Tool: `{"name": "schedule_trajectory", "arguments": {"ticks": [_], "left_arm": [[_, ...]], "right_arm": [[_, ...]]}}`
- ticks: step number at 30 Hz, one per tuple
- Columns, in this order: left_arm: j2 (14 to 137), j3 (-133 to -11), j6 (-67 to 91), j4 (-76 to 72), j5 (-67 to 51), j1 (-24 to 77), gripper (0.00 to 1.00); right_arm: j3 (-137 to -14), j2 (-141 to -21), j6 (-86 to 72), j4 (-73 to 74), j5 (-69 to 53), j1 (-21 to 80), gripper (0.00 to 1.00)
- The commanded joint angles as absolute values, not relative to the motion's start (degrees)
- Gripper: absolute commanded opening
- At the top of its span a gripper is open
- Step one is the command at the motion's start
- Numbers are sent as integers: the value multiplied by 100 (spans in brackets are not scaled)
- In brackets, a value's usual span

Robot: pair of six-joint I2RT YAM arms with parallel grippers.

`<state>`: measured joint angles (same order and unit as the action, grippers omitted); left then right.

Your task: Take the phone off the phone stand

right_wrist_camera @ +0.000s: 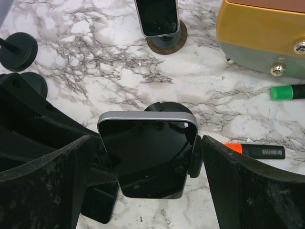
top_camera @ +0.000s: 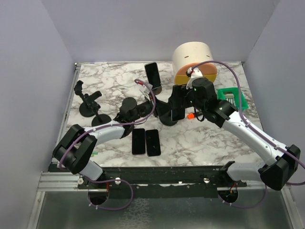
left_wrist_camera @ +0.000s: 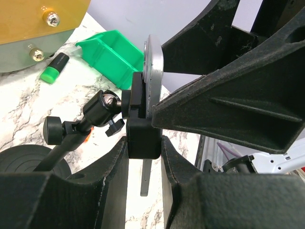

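The phone [right_wrist_camera: 150, 157], dark-screened with a silver frame, stands upright in the black phone stand [left_wrist_camera: 143, 136]; only its silver edge [left_wrist_camera: 153, 71] shows in the left wrist view. My left gripper [left_wrist_camera: 143, 143] is shut on the stand's black clamp block, just behind the phone. My right gripper [right_wrist_camera: 147, 143] is open, with one finger on each side of the phone and a small gap at both edges. In the top view both grippers meet at the table's middle, the left gripper [top_camera: 143, 107] beside the right gripper [top_camera: 178, 102], over the stand's round base [top_camera: 167, 118].
Another phone [top_camera: 152, 75] stands on a round wooden base behind. Two phones [top_camera: 146, 142] lie flat near the front. Empty black stands [top_camera: 88, 102] are at the left. A cream cylinder [top_camera: 191, 56], a green bin [top_camera: 232, 98], a green marker [right_wrist_camera: 287, 91] and an orange marker [right_wrist_camera: 255, 150] lie to the right.
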<state>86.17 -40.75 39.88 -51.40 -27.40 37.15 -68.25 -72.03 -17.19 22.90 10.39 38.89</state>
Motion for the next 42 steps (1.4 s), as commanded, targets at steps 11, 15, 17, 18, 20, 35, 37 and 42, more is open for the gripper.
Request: {"name": "schedule_trajectory", "arguments": {"ticks": [11,15,17,18,20,35,37,42], "left_arm": [[8545,-3966,4008,-5467,-2753,3735,0],[8534,-3957,4012,-5467,-2760,3733,0],[8528,-3961,4008,-5467,-2760,3735,0],[8526,-3957,4008,-5466,-2760,3731,0],[8525,-3949,4008,-5467,-2760,3735,0],[8543,-3956,4017,-5467,-2751,3735,0],[8539,-3958,4017,-5467,-2751,3735,0],[8550,-3901,4037,-5467,-2689,3735,0]], "right_arm": [[-6917,-7350,-1224,2053,1025,3894,94],[-6900,-7417,-1221,2044,1025,3894,94],[-6895,-7435,-1231,2008,1040,3894,95],[-6903,-7436,-1238,2003,1054,3894,95],[-6931,-7459,-1231,1984,1063,3896,95],[-7123,-7637,-1194,2150,1197,3894,83],[-7107,-7626,-1210,2141,1203,3900,73],[-7015,-7565,-1268,2119,1312,3894,36]]}}
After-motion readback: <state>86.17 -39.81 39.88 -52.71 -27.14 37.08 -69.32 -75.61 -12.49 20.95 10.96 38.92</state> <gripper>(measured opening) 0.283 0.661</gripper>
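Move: The phone in its stand is right in front of the right hand's open fingers, its middle about 2 cm ahead, 1 cm left and 5 cm below. From that hand, the orange marker lies some 6 cm ahead, 13 cm right, and the nearer lying phone 10 cm back, 12 cm left, both about 22 cm down; the other standing phone is roughly 22 cm ahead, 12 cm left, 12 cm lower. From the left hand, the phone's middle is level, about 4 cm right. Right hand eases some 2 cm forward and down, closing fingers on the phone's sides; left keeps the clamp. ##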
